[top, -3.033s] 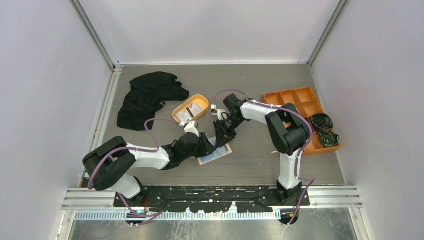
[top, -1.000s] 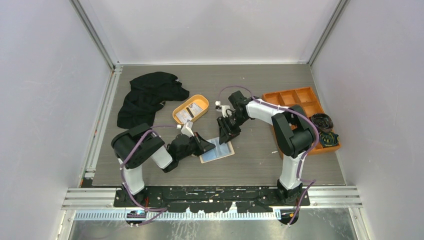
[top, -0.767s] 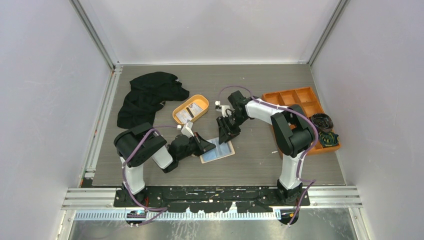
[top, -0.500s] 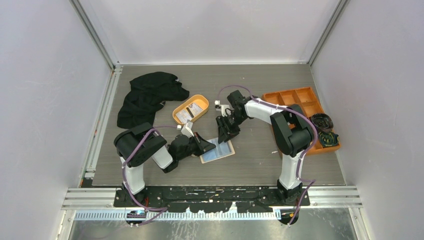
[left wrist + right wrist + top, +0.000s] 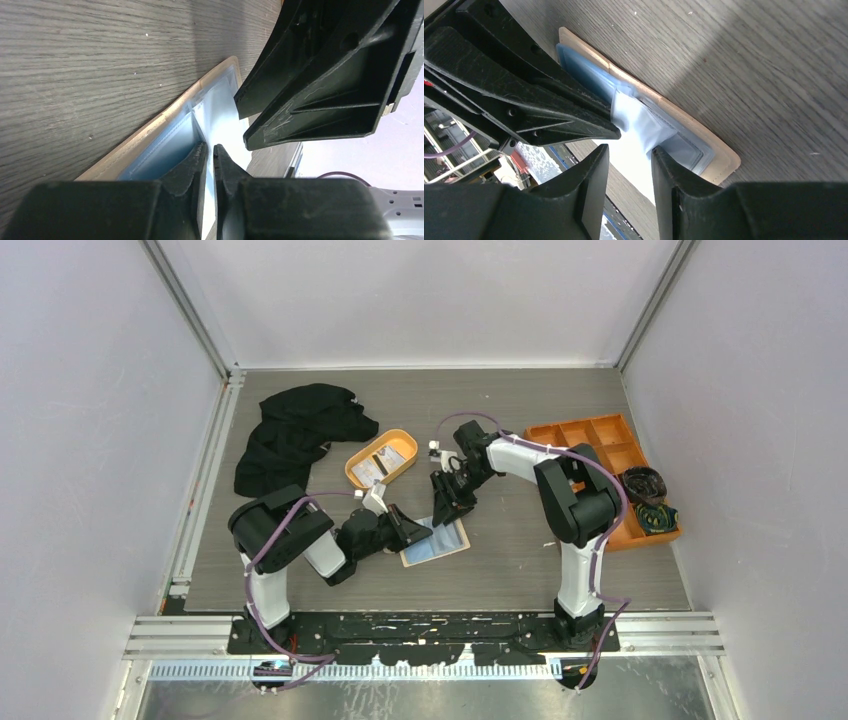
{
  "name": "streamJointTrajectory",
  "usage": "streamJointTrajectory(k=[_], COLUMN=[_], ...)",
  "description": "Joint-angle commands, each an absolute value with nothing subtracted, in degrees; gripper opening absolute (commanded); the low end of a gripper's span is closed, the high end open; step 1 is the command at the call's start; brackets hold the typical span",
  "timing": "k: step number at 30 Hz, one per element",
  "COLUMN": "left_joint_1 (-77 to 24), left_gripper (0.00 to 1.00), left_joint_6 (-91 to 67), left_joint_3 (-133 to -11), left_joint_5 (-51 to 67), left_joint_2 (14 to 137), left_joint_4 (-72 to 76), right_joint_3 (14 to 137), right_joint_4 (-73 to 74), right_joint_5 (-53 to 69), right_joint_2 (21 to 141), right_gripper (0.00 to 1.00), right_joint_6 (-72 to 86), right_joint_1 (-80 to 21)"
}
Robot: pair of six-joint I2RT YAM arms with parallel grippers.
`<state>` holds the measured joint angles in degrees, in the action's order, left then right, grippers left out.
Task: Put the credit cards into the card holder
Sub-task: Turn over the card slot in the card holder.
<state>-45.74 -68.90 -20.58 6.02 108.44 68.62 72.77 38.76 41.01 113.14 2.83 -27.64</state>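
Note:
The card holder lies open on the table, beige rim around pale blue pockets. A pale credit card stands slanted out of a pocket. My right gripper comes down over it, its fingertips set against the card's two edges. My left gripper reaches in low from the left. Its tips stand a narrow slit apart at the pocket's mouth, with the card running into the slit. More credit cards lie in the orange oval tray.
A black cloth is heaped at the back left. An orange compartmented box stands at the right with dark items at its near end. Both grippers crowd the wallet, fingers almost touching.
Since three seconds ago the left arm has folded back toward its base, its gripper staying at the wallet. In the last second the left jaws parted slightly and the right gripper edged left.

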Motion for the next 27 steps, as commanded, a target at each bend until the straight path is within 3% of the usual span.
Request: streamJointTrajectory(k=[1, 7, 16, 27], left_joint_1=[-45.79, -45.83, -45.79, -45.87], left_gripper=[0.14, 0.21, 0.24, 0.31], left_joint_6=[-68.76, -68.78, -67.69, -60.47], left_joint_3=[-20.93, -20.04, -16.52, -16.90], left_joint_5=[7.16, 6.59, 4.65, 1.37], left_joint_2=[109.20, 108.14, 100.53, 79.59], left_joint_4=[69.47, 69.81, 66.28, 38.79], right_joint_3=[74.00, 74.32, 74.40, 74.53], right_joint_4=[38.94, 39.44, 39.39, 38.02], right_joint_5=[42.23, 43.62, 46.49, 49.32], right_joint_2=[113.92, 113.84, 113.10, 112.22], right_gripper=[0.42, 0.31, 0.12, 0.09], right_joint_6=[3.00, 3.09, 3.69, 5.87], right_joint_1=[-27.84, -27.82, -27.81, -29.87])
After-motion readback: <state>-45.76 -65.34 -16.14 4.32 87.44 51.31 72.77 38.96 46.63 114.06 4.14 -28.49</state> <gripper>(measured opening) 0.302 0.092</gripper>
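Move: The clear card slot's raised edge is at the left fingertips, which are still shut on it. It lies about 1 cm to the left of the right hand point, roughly level in height, beside that hand's half-open fingers. The open card holder's middle lies about 2 cm back and 2 cm below the left hand; the yellow card tray is about 13 cm ahead of the left hand and 9 cm to its left, some 1 cm lower. The right hand shuts its half-open fingers on the slot's edge almost in place, taking it over from the left hand, then draws it about 2 cm back and to the left with a slight tilt of some 5 degrees and a small rise. Meanwhile the left fingers part and let go of the slot, holding nearly still at first, before that hand lifts off about 4 cm up and a few centimetres left and back, staying part-open. ##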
